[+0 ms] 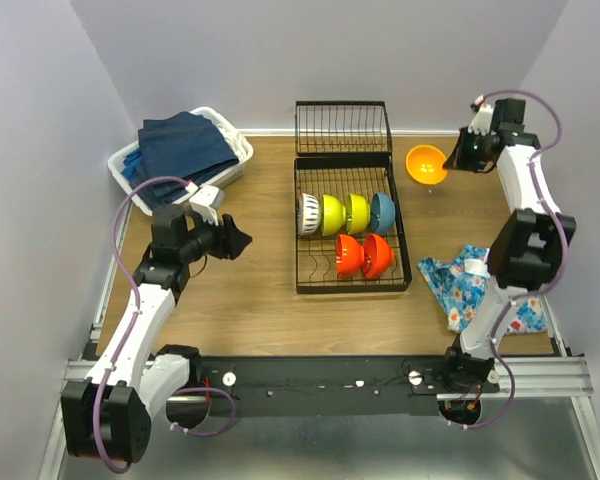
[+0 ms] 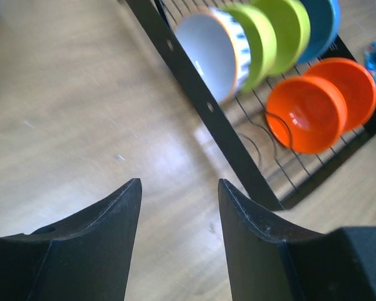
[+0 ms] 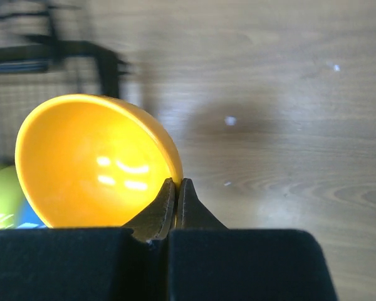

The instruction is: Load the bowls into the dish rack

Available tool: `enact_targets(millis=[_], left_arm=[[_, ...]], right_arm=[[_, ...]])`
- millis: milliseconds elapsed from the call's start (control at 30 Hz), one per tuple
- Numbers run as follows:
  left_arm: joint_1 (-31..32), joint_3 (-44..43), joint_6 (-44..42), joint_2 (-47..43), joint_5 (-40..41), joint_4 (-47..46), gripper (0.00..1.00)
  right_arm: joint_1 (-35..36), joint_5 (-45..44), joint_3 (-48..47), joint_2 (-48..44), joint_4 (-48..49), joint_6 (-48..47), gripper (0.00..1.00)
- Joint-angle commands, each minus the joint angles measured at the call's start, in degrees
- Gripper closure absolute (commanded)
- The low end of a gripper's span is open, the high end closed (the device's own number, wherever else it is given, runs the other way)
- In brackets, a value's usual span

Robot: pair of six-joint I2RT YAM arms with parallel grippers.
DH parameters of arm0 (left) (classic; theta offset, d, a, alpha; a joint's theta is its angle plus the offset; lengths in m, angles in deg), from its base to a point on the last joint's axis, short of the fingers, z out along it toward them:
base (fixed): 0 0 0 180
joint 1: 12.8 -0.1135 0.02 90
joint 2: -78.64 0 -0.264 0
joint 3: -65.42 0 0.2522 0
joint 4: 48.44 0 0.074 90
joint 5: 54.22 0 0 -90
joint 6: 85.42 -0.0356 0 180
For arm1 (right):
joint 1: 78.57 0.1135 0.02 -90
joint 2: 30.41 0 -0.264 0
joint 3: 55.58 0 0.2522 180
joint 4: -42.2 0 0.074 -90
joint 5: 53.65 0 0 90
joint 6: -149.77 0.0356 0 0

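Note:
My right gripper [image 1: 453,157] [image 3: 176,182] is shut on the rim of the orange-yellow bowl [image 1: 426,163] [image 3: 94,163], which is tilted at the back right, to the right of the dish rack [image 1: 302,240] [image 2: 200,103]. In the rack stand, on edge, a white ribbed bowl [image 1: 308,214] [image 2: 207,53], two lime-yellow bowls [image 1: 331,214] [image 1: 356,212], a blue bowl [image 1: 383,210] and two red-orange bowls [image 1: 349,255] [image 1: 378,255]. My left gripper [image 1: 242,240] [image 2: 178,185] hangs open over bare wood left of the rack, with nothing between its fingers.
A white basket [image 1: 232,132] of navy towels stands at the back left. A floral blue cloth [image 1: 470,285] lies at the right by my right arm. The rack's smaller wire section [image 1: 342,127] lies behind it.

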Motion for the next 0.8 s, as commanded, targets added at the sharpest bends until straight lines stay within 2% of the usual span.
enact_targets(millis=[0, 133, 167, 300, 467, 767], left_arm=[[-1.78, -8.18, -11.18, -0.67, 5.26, 5.31, 0.39], [-2.05, -12.23, -15.68, 0.29, 5.88, 9.27, 0.38], [-2.13, -12.94, -15.69, 0.47, 6.49, 9.89, 0.37], [-2.31, -17.06, -14.63, 3.18, 6.23, 14.44, 0.37], [-2.49, -19.71, -14.54, 5.04, 6.41, 18.24, 0.36], [-2.49, -18.31, -19.64, -1.19, 5.27, 22.10, 0.35]], right_arm=[[7.01, 7.51, 7.79, -17.00, -1.89, -4.47, 0.99], [19.31, 5.58, 17.55, -25.97, -2.60, -9.23, 0.99], [24.90, 4.96, 18.98, -27.47, -2.51, -10.02, 1.00], [37.07, 1.89, 24.96, -31.79, -2.86, -14.85, 0.99], [50.76, -3.03, 27.25, -30.30, -5.50, -21.18, 0.99], [65.90, -4.36, 26.29, -21.43, -6.29, -27.69, 0.99]])
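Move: My right hand already holds the yellow-orange bowl by its rim, lifted off the table. The rack's free front-left place is roughly 26 cm back and 35 cm to its left, some 9 cm lower. Beside that place stand the red bowls, the nearer one about 9 cm to the right of it; the blue bowl is 11 cm back and 16 cm left of my right hand. From my left hand, the free place lies about 6 cm back and 21 cm right. I keep the yellow-orange bowl pinched in my right hand and lift it about 11 cm, swinging left and back across the loaded rack, then sink to the starting height by its front-left part: some 34 cm left and 30 cm back in all. My wrist turns about 75 degrees counter-clockwise on the way. My open left hand rises about 6 cm and shifts slightly left, clear of the rack. ##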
